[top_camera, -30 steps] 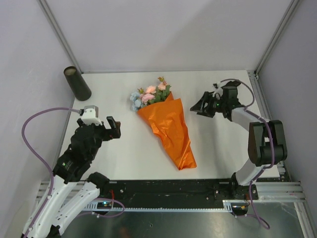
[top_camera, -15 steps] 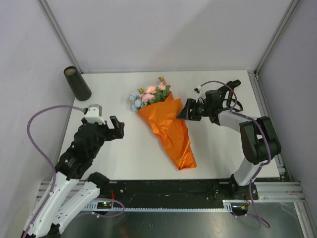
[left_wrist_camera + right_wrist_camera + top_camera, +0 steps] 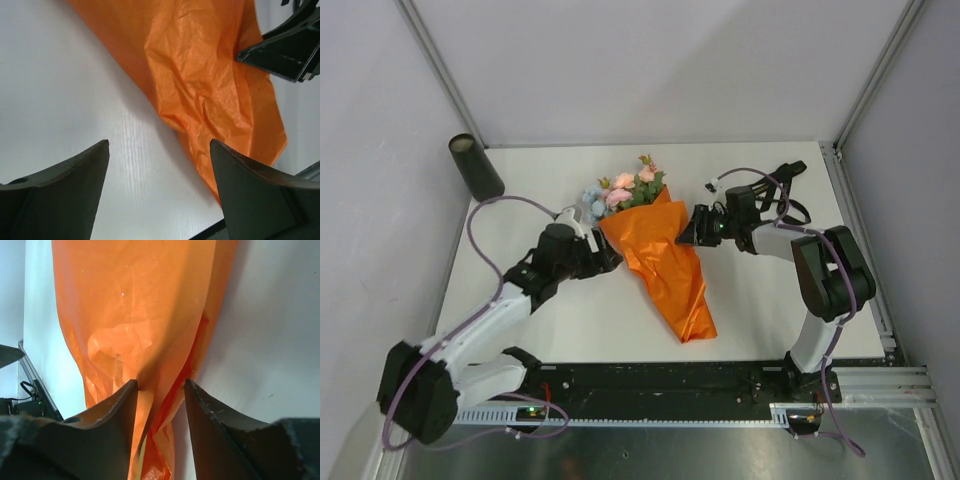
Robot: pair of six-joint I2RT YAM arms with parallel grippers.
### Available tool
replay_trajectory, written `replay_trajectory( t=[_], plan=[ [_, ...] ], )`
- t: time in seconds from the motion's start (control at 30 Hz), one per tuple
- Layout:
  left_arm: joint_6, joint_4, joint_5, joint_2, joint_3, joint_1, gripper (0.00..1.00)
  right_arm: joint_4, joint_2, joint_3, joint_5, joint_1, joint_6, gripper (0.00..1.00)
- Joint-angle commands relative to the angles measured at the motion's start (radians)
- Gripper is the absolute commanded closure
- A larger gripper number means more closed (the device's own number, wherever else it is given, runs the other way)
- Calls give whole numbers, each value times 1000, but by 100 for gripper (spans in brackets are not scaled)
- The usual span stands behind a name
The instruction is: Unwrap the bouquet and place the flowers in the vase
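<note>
The bouquet (image 3: pixel 665 262) lies on the white table, an orange paper cone with its tip toward the near edge. The flowers (image 3: pixel 625 190), pink, pale blue and green, poke out of its far end. The vase (image 3: pixel 475 168), a dark tube, stands at the far left corner. My left gripper (image 3: pixel 608 252) (image 3: pixel 158 142) is open and low at the cone's left edge, with bare table between its fingers and the orange paper (image 3: pixel 200 75) by the right finger. My right gripper (image 3: pixel 686 232) (image 3: pixel 160 381) is at the cone's right edge, its open fingertips on either side of a fold of the paper (image 3: pixel 135 300).
Grey walls and metal frame posts close in the table (image 3: pixel 560 315) on three sides. A black rail (image 3: pixel 670 385) runs along the near edge between the arm bases. The right gripper's dark finger (image 3: pixel 285 50) shows across the bouquet in the left wrist view.
My left arm has swung right across the table to the bouquet's left edge. My right gripper has slid left onto the paper's right edge and its jaws have narrowed around the fold.
</note>
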Motion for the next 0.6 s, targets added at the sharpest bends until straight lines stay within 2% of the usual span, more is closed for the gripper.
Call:
replay_trajectory(
  t=[0.0, 0.13, 0.33, 0.57],
  plan=[
    [-97, 277, 70, 145, 3, -1, 17, 106, 22, -3, 3, 11, 18, 58],
    [-112, 380, 55, 329, 36, -1, 26, 159, 49, -2, 6, 11, 47, 72],
    [-92, 408, 27, 563, 136, -1, 41, 231, 83, -2, 35, 6, 77, 83],
    [-52, 413, -18, 680, 245, 0, 46, 368, 90, 1, 71, -30, 112, 94]
  ],
)
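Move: Ahead of the left hand, roughly 7 cm out, 5 cm to its right and 10 cm below, is the wrapper's left edge. The flowers lie some 24 cm ahead of that hand, 3 cm right and 9 cm lower. The right hand already has the wrapper's right fold between its open fingertips, about 1 cm below the hand point; from this hand the wrapper's tail end lies about 20 cm back and 3 cm right, 5 cm lower. Reaching down and forward, the left hand sinks about 9 cm onto the wrapper's left edge while going 8 cm out and 5 cm right, its fingers tipping down slightly and closing to about half open around the edge, not yet pinching. The right hand closes on the right fold, pinches it and draws it about 3 cm forward. ##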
